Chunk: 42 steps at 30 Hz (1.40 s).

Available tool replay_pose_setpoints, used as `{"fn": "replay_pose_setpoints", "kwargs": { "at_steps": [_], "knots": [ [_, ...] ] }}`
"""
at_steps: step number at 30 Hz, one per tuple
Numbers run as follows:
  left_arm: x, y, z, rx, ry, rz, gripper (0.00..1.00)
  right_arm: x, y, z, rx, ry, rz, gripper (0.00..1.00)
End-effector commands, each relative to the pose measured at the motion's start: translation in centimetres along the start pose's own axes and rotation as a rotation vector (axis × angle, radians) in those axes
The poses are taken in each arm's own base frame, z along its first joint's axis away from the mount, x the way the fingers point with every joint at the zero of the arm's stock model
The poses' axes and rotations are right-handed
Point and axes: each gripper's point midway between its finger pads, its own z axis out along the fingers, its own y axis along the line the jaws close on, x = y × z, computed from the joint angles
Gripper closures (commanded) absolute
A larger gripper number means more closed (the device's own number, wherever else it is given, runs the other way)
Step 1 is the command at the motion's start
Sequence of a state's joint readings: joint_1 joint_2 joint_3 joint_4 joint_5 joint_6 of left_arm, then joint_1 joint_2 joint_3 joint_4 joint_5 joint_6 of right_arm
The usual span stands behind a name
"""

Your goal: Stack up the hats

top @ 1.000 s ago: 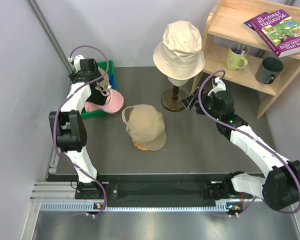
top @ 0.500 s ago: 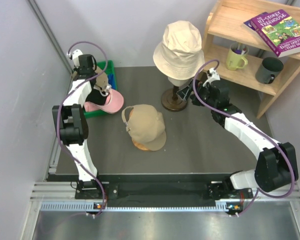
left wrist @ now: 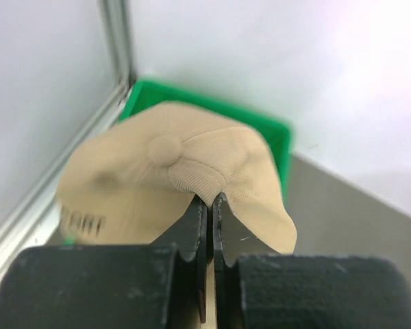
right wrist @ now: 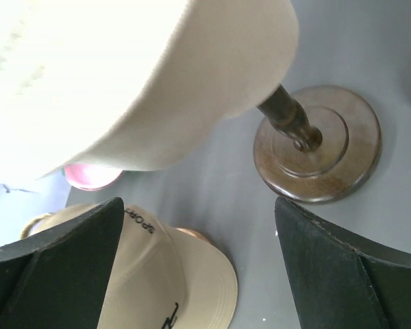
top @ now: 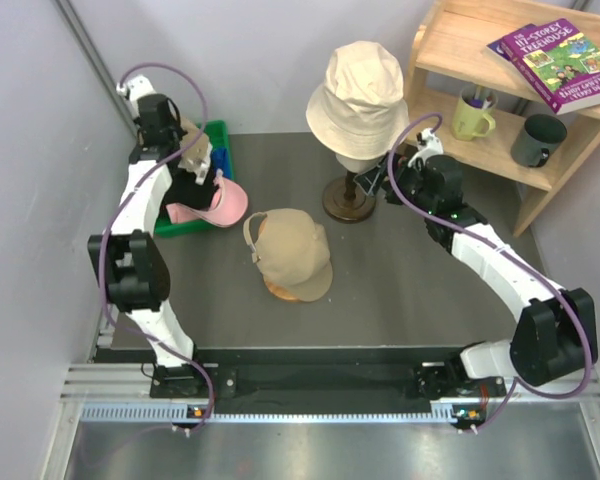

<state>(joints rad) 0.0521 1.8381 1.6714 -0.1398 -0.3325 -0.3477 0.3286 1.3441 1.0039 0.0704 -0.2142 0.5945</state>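
Observation:
My left gripper [top: 194,160] is shut on the crown fabric of a tan cap [left wrist: 171,171] and holds it above the green tray [left wrist: 277,133]; the cap also shows in the top view [top: 192,148]. A pink cap [top: 222,204] lies at the tray's near right edge. A second tan cap [top: 292,256] with black lettering lies mid-table and also shows in the right wrist view [right wrist: 168,281]. The cream bucket hat [top: 360,92] sits on a head form on the wooden stand [top: 346,198]. My right gripper [top: 384,190] is open and empty beside the stand's base [right wrist: 318,144], under the bucket hat's brim [right wrist: 144,75].
A wooden shelf [top: 480,60] at the back right carries a purple book [top: 558,62], a green mug [top: 472,118] and a dark mug [top: 538,140]. Grey walls close the left and back. A dark shape [top: 188,190] lies in the tray under the held cap.
My left gripper has risen and drawn back toward the far wall with the tan cap. My right gripper has moved left to the stand under the bucket hat.

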Motion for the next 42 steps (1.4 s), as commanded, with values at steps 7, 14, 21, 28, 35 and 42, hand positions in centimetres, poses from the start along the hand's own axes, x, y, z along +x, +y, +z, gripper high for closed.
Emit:
{"fn": "replay_pose_setpoints", "kwargs": {
  "at_steps": [7,14,21,28,35,42],
  "knots": [
    [-8.7,-1.3,-10.0,0.195,-0.188,0.077,1.0,-3.2,3.1,-3.7,-0.104,-0.127,-0.058,0.09],
    [2.1,-5.5,-10.1,0.558,0.113,0.206,1.0,-1.5,3.0,-4.7,-0.121,-0.097,-0.04,0.1],
    [7.6,-2.7,-9.8,0.472,0.276,0.229,0.8,-0.7,3.0,-5.7,-0.123,-0.082,-0.033,0.1],
    [5.0,-1.4,-10.7,0.367,0.222,0.193,0.38,-0.3,2.8,-5.9,-0.122,-0.078,-0.027,0.11],
    [1.5,-1.3,-10.9,0.311,0.129,0.122,0.36,-0.4,3.2,-5.6,-0.137,-0.068,-0.029,0.11],
    [0.5,-1.3,-8.7,0.247,0.108,0.092,0.36,-0.2,3.1,-5.1,-0.14,-0.056,-0.032,0.11]
  ]
}}
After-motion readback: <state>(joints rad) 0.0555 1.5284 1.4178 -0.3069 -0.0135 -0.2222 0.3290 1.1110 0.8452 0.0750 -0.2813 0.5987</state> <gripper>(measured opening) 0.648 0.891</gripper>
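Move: Shut on the tan hat, my left hand holds it over the green crate. The pink hat at the crate's near right end lies about 16 cm back, 10 cm to the right and 14 cm below this hand. The black hat in the crate is some 12 cm back, 2 cm to the right and 14 cm below it. From my open right hand, the pink hat is roughly 39 cm left, 1 cm ahead and 12 cm lower; the bucket hat sits 9 cm ahead, 5 cm left and 10 cm above. I still pinch the tan hat, carry it up about 11 cm while drawing back, then swing my left hand right and down some 17 cm, turning about 30 degrees clockwise, towards the black and pink hats. There my fingers open and let go of the tan hat, and the hand rises clear about 5 cm. My open right hand backs away from the bucket hat by 5 cm or so. ##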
